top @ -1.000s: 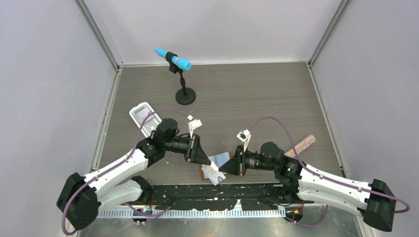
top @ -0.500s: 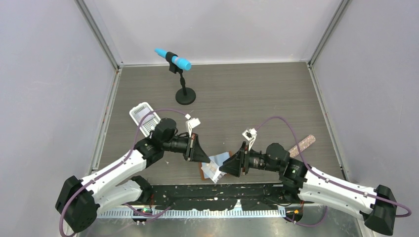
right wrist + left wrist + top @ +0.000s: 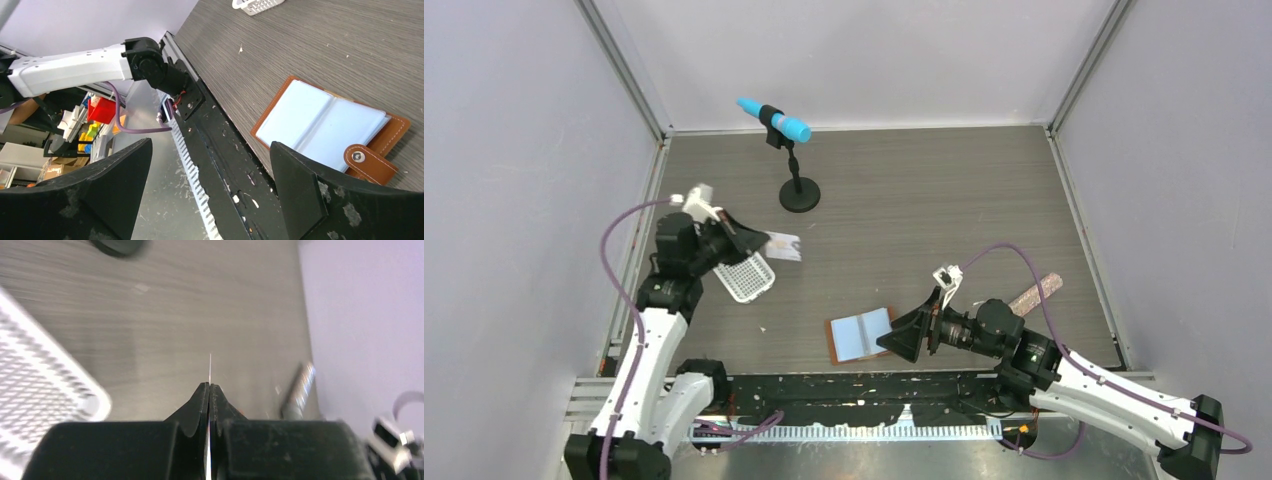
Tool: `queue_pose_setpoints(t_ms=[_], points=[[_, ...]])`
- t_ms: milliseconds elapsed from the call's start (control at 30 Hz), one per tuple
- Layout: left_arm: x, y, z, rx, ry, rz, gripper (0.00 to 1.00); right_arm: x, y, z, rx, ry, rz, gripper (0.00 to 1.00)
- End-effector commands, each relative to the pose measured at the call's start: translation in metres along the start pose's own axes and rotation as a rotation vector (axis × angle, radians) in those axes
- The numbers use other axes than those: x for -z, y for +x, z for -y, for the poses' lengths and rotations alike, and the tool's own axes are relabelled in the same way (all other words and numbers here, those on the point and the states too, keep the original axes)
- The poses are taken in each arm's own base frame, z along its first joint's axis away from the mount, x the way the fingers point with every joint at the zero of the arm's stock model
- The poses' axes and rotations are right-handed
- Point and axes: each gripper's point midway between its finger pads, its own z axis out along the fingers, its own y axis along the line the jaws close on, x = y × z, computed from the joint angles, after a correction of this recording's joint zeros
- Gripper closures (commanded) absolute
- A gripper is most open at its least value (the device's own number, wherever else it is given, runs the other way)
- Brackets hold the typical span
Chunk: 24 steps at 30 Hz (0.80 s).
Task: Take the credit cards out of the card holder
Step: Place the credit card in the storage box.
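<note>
The tan card holder (image 3: 861, 336) lies open and flat near the table's front edge, its pale blue pockets facing up and its snap tab to one side (image 3: 325, 125). My right gripper (image 3: 902, 338) hovers just right of it, jaws wide open and empty (image 3: 210, 146). My left gripper (image 3: 760, 240) is up at the left, above the white perforated tray (image 3: 746, 278), shut on one pale credit card (image 3: 784, 246). In the left wrist view that card (image 3: 210, 365) shows edge-on as a thin line between the closed fingertips (image 3: 209, 386).
A blue microphone (image 3: 774, 119) on a black round stand (image 3: 800, 196) is at the back. A glittery pink stick (image 3: 1036, 293) lies at the right. The black front rail (image 3: 874, 395) borders the holder's near side. The tray's rim (image 3: 95, 402) sits left of my left fingers.
My left arm swung away from the holder to the back left with a card, over the tray. My right gripper opened, released the holder and drew back slightly; the holder now lies flat.
</note>
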Motion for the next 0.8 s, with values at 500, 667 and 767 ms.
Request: queue_pose_setpoints(t_ms=[500,667,767], points=[[0.035,-0.135,-0.206,0.352,-0.562,0.476,1.00,0.000,-0.008,0.003,0.040,0.021,0.029,0.05],[0.029,-0.142,-0.230,0.377,-0.559,0.485,1.00,-0.004,-0.008,0.007,0.053,0.047,0.013,0.05],[0.023,-0.147,-0.236,0.371,-0.538,0.470,1.00,-0.007,-0.010,0.007,0.067,0.056,0.006,0.05]])
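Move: The left hand holds a credit card; the storage box, the white basket, lies about 15 cm to its left, 14 cm ahead and 20 cm below. At table height too, the card holder lies some 12 cm back and 20 cm right of the left hand, and the microphone stand's base about 35 cm straight ahead. From the right hand the storage box is roughly 31 cm ahead, 45 cm left and 15 cm lower. Left hand sweeps its card some 22 cm left, also forward and down, turning counter-clockwise towards the storage box. ##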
